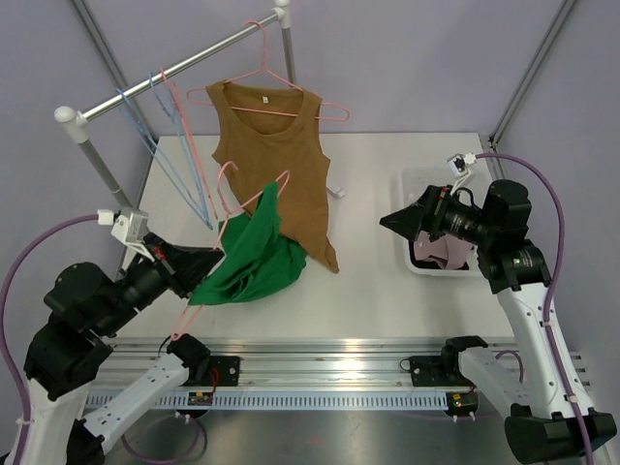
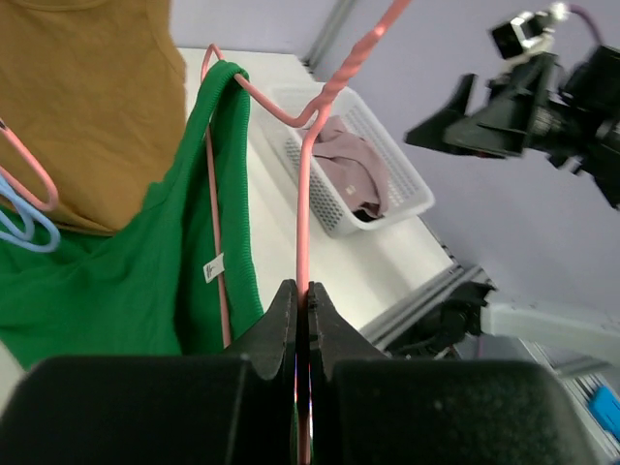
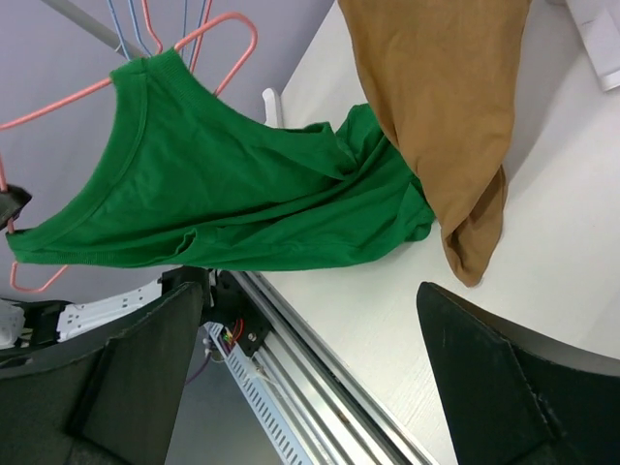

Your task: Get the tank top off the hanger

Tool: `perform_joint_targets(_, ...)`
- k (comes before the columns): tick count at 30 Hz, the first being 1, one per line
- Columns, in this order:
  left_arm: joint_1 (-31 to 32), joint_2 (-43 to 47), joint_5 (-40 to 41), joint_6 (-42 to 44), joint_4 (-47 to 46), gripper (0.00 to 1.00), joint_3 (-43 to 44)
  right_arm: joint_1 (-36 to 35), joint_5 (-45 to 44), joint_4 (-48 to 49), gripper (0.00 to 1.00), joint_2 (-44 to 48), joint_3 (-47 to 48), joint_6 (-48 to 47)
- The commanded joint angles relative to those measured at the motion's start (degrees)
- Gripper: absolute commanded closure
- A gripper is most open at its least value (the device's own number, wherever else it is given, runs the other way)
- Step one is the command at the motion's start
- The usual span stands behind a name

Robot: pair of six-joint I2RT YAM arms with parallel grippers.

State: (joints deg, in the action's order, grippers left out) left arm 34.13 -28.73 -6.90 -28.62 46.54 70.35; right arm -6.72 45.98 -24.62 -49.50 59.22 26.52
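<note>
My left gripper point(image 2: 303, 295) is shut on the wire of a pink hanger point(image 2: 302, 194), high above the left of the table point(image 1: 387, 281). A green tank top point(image 1: 247, 257) hangs by both straps from that hanger's shoulders. Its body sags in folds onto the table. One strap and a white label show in the left wrist view on the green tank top point(image 2: 116, 281). My right gripper point(image 1: 387, 221) hovers open to the right of the green tank top point(image 3: 242, 203), apart from it, with nothing between its fingers point(image 3: 136, 378).
A brown tank top point(image 1: 276, 155) hangs on another pink hanger from the rack rail point(image 1: 174, 68), its hem touching the table beside the green one. Blue hangers point(image 1: 155, 145) hang further left. A white basket point(image 1: 412, 184) with a pinkish garment point(image 1: 441, 254) stands at the right.
</note>
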Motion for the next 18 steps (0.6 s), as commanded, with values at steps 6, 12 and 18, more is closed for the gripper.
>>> perform_joint_targets(6, 0.2, 3.0, -32.1, -7.9, -21.5, 1.0, -17.2, -15.9, -10.7, 11.9, 0.02, -0.6, -4.1, 5.2)
perform_joint_targets(12, 0.2, 3.0, -34.9, -13.2, -31.3, 1.0, -26.7, -29.0, -22.0, 19.4, 0.04, -1.2, -7.4, 4.7)
perform_joint_targets(18, 0.2, -0.2, -29.7, -15.0, -32.3, 1.0, -30.1, -31.1, -25.9, 18.8, 0.04, -2.4, -8.2, 3.4)
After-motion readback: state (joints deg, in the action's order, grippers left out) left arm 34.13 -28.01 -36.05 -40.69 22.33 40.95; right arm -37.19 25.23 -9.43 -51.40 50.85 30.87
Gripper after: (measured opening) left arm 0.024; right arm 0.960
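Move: The left hand holds the pink hanger by one shoulder. The green strap looped over the hanger's far end lies about 12 cm ahead of that hand and 10 cm to its right, roughly level. The hanger neck is 8 cm ahead and 2 cm right, and the brown tank top some 21 cm ahead, 9 cm right and lower. The empty, open right hand has the strap about 21 cm to its left, 3 cm farther out and 6 cm above. Keeping its pinch on the pink hanger, the left hand carries it down about 10 cm and some 9 cm right, after easing slightly back, turning nearly 30 degrees clockwise and tipping down to swing the green strap towards the other arm. Meanwhile the right hand, fingers still wide open, comes about 10 cm left and a little back to meet the strap, sinking slightly as it turns some 10 degrees counter-clockwise. ##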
